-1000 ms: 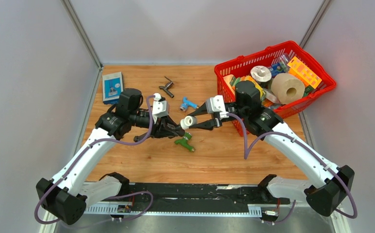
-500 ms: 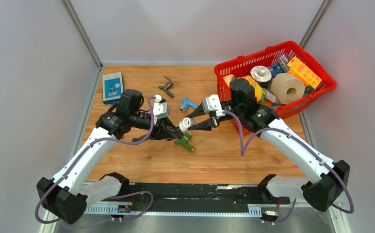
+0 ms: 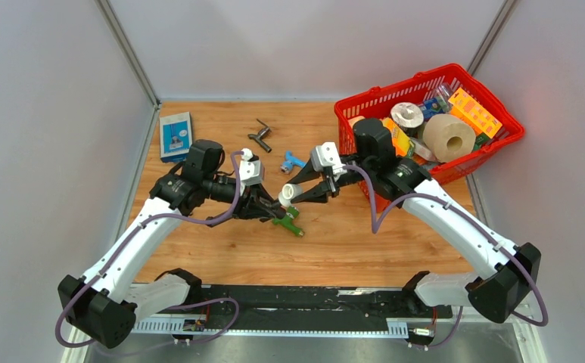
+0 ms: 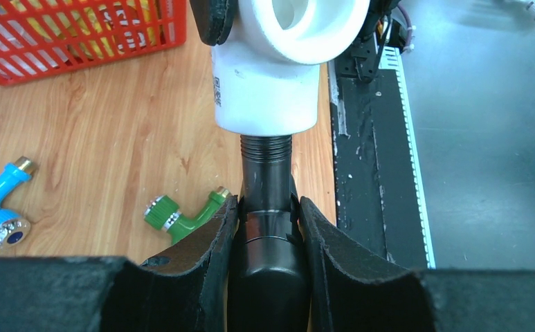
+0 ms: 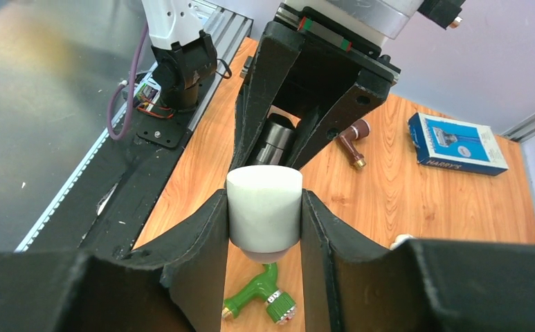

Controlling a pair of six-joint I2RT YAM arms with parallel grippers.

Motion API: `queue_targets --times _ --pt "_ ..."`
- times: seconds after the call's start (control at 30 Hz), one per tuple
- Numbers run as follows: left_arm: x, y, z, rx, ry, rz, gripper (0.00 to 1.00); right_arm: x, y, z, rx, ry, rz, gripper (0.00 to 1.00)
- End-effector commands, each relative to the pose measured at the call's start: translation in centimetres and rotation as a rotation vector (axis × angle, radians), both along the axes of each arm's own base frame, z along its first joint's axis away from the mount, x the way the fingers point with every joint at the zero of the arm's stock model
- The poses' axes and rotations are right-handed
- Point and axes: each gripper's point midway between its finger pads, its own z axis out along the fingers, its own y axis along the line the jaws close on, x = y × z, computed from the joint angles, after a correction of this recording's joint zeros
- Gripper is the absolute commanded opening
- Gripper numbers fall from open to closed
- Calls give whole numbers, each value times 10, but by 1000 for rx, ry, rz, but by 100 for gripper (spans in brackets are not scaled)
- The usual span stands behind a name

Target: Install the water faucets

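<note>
My left gripper (image 4: 267,211) is shut on a dark-grey metal faucet (image 4: 268,187). Its threaded end sits in the mouth of a white elbow fitting (image 4: 268,90). My right gripper (image 5: 264,225) is shut on that white fitting (image 5: 264,207) from the opposite side. The two grippers meet above the middle of the table, left gripper (image 3: 271,207) against right gripper (image 3: 297,193). A green faucet (image 3: 289,221) lies on the wood right below them. A blue-handled faucet (image 3: 294,161) lies a little farther back.
Another dark tap (image 3: 261,134) lies near the back of the table. A blue box (image 3: 175,135) sits at the back left. A red basket (image 3: 425,79) full of items stands at the back right.
The right arm has hardly moved the white fitting, which was already at the left gripper's faucet. The left arm has hardly moved.
</note>
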Motion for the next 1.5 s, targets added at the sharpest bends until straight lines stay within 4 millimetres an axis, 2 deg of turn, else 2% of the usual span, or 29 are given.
queue_targets --times 0.0,0.2,0.4,0.6,0.87,1.03,1.47 --pt "5 -8 31 -91 -147 -26 0 1 13 17 29 8 8 0" --pt "17 -9 37 -134 -194 64 0 3 15 0 -13 89 -46 0" --pt "19 -8 47 -194 -236 112 0 11 14 -4 10 173 -153 0" --pt "29 -6 46 -184 -250 172 0 14 14 -6 14 253 -219 0" --pt "35 -3 45 -194 -293 220 0 19 17 -10 -3 426 -296 0" --pt "35 1 44 -191 -352 229 0 19 19 -15 -28 605 -348 0" --pt "52 10 35 -153 -418 344 0 28 25 -29 -39 954 -548 0"
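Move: Just off the left fingertips, about 5 cm to the right and 3 cm above, sits the white elbow that the right hand grips. From the right hand, the black faucet's threaded end is some 3 cm left, 1 cm back and 3 cm below. On the table, the green faucet lies about 5 cm ahead, 2 cm right and 22 cm below the left hand, and the blue faucet about 21 cm ahead and 5 cm right at that depth. Rolling clockwise as seen along its own fingers, the right hand twists the held white elbow on the black faucet's threaded end, about 50 degrees in all, while swinging clockwise from above. Both hands carry the joined parts forward some 4 cm and slightly down; the left keeps its grip on the faucet and turns nearly 20 degrees counter-clockwise. Neither gripper opens or closes. ##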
